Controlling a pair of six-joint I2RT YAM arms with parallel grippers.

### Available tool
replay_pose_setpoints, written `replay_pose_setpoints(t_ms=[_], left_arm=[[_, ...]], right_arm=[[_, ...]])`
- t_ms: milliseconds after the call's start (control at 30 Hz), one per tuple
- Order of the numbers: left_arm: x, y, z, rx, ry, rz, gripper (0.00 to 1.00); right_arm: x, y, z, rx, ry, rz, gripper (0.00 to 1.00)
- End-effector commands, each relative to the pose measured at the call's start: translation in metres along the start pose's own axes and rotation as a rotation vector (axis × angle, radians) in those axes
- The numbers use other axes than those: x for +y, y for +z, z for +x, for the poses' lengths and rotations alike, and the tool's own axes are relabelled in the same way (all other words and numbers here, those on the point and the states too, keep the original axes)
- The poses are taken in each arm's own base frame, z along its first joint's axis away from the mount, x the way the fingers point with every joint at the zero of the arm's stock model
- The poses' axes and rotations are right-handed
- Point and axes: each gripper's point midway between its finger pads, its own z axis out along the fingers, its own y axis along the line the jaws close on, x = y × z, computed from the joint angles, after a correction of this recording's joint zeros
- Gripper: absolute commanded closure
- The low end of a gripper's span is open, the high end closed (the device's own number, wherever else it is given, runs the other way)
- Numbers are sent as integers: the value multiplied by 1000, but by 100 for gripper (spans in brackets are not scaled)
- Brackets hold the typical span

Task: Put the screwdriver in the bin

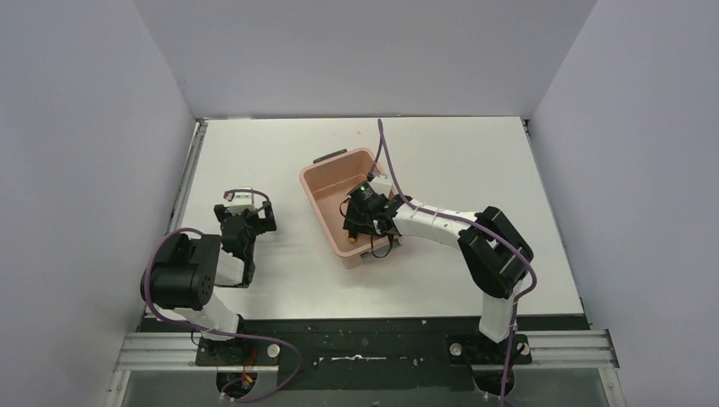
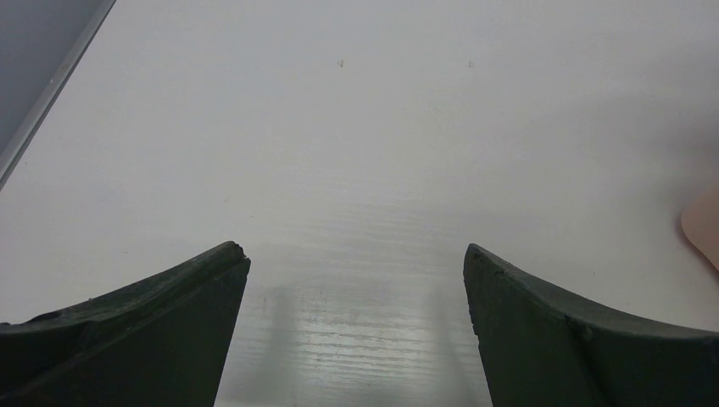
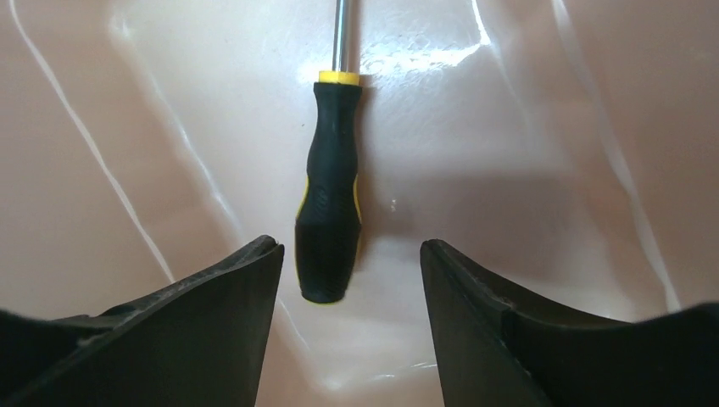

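The screwdriver (image 3: 331, 186), with a black and yellow handle and a thin metal shaft, lies on the floor of the salmon-pink bin (image 3: 526, 153). My right gripper (image 3: 349, 248) is open just above the handle's butt and touches nothing. In the top view the right gripper (image 1: 363, 219) hangs inside the bin (image 1: 320, 188) and hides the screwdriver. My left gripper (image 2: 356, 254) is open and empty over bare table; in the top view the left gripper (image 1: 246, 216) sits left of the bin.
The bin stands at an angle in the middle of the white table (image 1: 475, 170), a grey handle (image 1: 331, 157) at its far end. A corner of the bin (image 2: 705, 229) shows at the right edge of the left wrist view. Grey walls close three sides.
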Motion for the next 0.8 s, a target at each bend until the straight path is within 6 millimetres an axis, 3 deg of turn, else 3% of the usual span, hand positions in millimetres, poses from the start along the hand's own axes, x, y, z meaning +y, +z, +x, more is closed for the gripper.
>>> replay_pose_setpoints(t_ms=[0,133,233,333,367,467,567,633,767], left_arm=[[0,2,-18,-61,-4,2,3],[0,2,-18,-61,-5,2,3],[0,2,-17,-61,-5,2,3],[0,2,-18,-62,-4,2,3],[0,2,-18,-61,-4,2,3],[0,2,-17,-61,-4,3,3],[0,2,-17,-61,-5,2,3],[0,2,-17,-60,-5,1,3],[0,2,-17,-61,-4,1,3]], right_arm=[[36,-38,-39,-110,-10,-96,38],[60,-79,-66,-190,-54,-183,35],[70,-116,-89,-267,-92,-245,25],[55,-149,-115,-360,-138,-226,2],[43,-157,-126,-391,-158,-206,0],[-15,-170,-159,-456,-195,-84,0],[-89,-177,-185,-501,-223,61,0],[-142,-176,-195,-487,-221,139,0],[-261,-180,-209,-439,-24,346,0]])
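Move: The screwdriver lies on the bin floor between my right hand's half-open fingers, its handle nearer the left one; its middle is about 4 cm ahead, 1 cm right and 2 cm below. The bin's middle is some 6 cm ahead and 1 cm right, and its near right corner about 13 cm right, 1 cm ahead and 5 cm above. From my left hand the screwdriver is about 29 cm right, 2 cm back and 3 cm lower. Leaving the already released screwdriver, I spread my right fingers from half to fully open and lift the hand steeply out of the bin, about 20 cm. Then I swing it right and somewhat forward over the bin's right side to the clear table beyond, ending some 25 cm to the right, while my wrist tilts the fingertips up about 30 degrees. ##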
